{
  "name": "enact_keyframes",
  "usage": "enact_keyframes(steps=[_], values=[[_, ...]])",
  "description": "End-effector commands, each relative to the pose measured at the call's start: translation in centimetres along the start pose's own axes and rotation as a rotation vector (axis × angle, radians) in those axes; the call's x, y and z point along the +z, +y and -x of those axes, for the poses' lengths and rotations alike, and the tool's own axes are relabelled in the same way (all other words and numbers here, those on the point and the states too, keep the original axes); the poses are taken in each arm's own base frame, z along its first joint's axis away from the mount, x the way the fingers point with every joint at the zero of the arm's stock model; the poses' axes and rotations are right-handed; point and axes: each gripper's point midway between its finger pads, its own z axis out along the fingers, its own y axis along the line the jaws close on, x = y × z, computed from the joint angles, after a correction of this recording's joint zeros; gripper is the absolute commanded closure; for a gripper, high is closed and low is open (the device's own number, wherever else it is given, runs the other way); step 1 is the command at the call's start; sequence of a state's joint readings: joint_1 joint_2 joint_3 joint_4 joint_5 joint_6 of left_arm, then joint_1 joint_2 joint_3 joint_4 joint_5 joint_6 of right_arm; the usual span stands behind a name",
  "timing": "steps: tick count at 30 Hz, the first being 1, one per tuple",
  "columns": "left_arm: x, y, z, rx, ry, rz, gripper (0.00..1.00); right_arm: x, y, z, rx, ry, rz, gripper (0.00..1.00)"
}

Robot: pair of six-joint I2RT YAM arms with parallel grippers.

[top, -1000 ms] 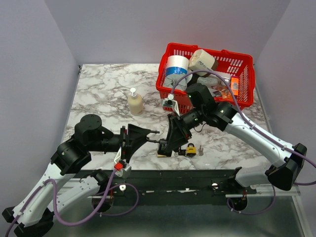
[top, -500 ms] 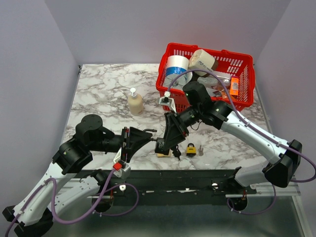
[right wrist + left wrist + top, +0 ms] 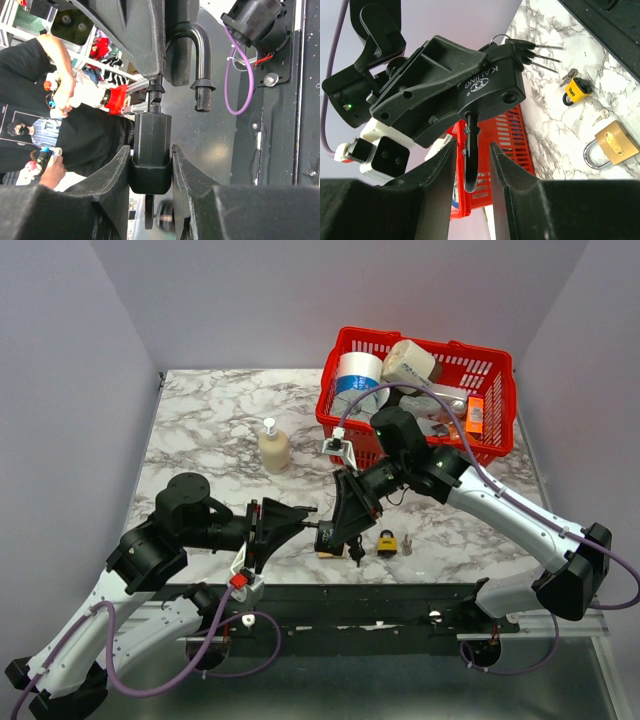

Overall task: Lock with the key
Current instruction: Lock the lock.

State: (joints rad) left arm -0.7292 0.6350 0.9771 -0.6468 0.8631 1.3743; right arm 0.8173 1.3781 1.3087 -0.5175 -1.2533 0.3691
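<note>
A black padlock [image 3: 485, 87] hangs in the air between the two arms. My right gripper [image 3: 150, 149] is shut on its body [image 3: 151, 160], seen from above at the near table edge [image 3: 333, 537]. A bunch of keys [image 3: 520, 47] on a ring hangs from the body's bottom end, and one key head [image 3: 150, 215] shows below the body. The shackle [image 3: 200, 55] stands open with its free end out of the body. My left gripper [image 3: 472, 146] is open, its fingers [image 3: 437, 172] on either side of the shackle [image 3: 470, 160] with a gap on both sides.
A brass padlock [image 3: 615, 145], a small yellow padlock [image 3: 575, 91] and loose keys [image 3: 568, 76] lie on the marble table [image 3: 200, 430] under the arms. A red basket [image 3: 497, 365] of goods stands at the back right. A soap bottle [image 3: 273, 447] stands at mid left.
My right gripper has carried the black padlock a little to the left, towards the left gripper. The left jaws narrowed on the shackle.
</note>
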Motion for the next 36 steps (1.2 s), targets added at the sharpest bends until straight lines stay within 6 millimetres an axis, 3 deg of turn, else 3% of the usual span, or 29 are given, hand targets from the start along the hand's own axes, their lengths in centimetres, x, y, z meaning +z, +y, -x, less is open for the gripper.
enact_keyframes(steps=[1,12,15,17,21,24,26,27,30,36], values=[[0.4,-0.5,0.1,0.053,-0.018,-0.026,0.64,-0.4,2.9,-0.2,-0.050,0.012,0.085,0.99],[0.3,-0.1,0.1,0.032,-0.009,-0.019,0.74,0.3,3.6,-0.9,-0.037,0.048,0.140,0.99],[0.1,0.3,0.4,0.017,-0.017,-0.004,0.80,0.3,3.8,-0.7,-0.047,0.044,0.139,0.99],[-0.1,0.8,0.8,0.002,-0.022,0.011,0.90,0.4,3.7,-0.5,-0.060,0.036,0.129,0.99],[-0.6,3.4,0.2,-0.131,0.034,0.121,1.00,-0.2,3.4,0.3,-0.099,-0.001,0.091,0.99],[-0.9,3.4,0.5,-0.235,0.037,0.132,1.00,-0.9,2.8,0.9,-0.097,-0.032,0.064,0.99],[-1.1,3.3,0.8,-0.294,0.033,0.127,1.00,-1.7,2.4,1.8,-0.110,-0.070,0.026,0.72],[-1.0,3.4,0.7,-0.326,0.035,0.129,1.00,-1.9,2.5,2.1,-0.123,-0.076,0.025,0.40],[-1.1,4.0,0.5,-0.446,0.048,0.167,1.00,-2.9,2.3,2.9,-0.164,-0.114,-0.018,0.06],[-0.7,4.9,0.5,-0.692,0.036,0.217,1.00,-4.5,1.8,2.9,-0.274,-0.142,-0.120,0.05]])
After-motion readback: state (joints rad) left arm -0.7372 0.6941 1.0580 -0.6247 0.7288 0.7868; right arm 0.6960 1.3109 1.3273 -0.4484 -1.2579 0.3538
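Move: The black padlock's open shackle already sits between the left gripper's half-open fingertips, about 1 cm to the right of the hand point. From the left hand the lock body, in the right gripper's fingers, is some 5 cm right and 2 cm back. On the table 20 cm below lie the brass lock, 5 cm ahead and 5 cm right, and the yellow lock, about 7 cm ahead and 16 cm right. Close the left fingers on the black padlock's shackle, almost in place, while the right gripper keeps its pinch on the body and eases back about 1.5 cm. Then roll the left wrist some 30 degrees, its forward side tipping down; meanwhile swing the right hand forward and up, open it wide and draw it off slightly right. ##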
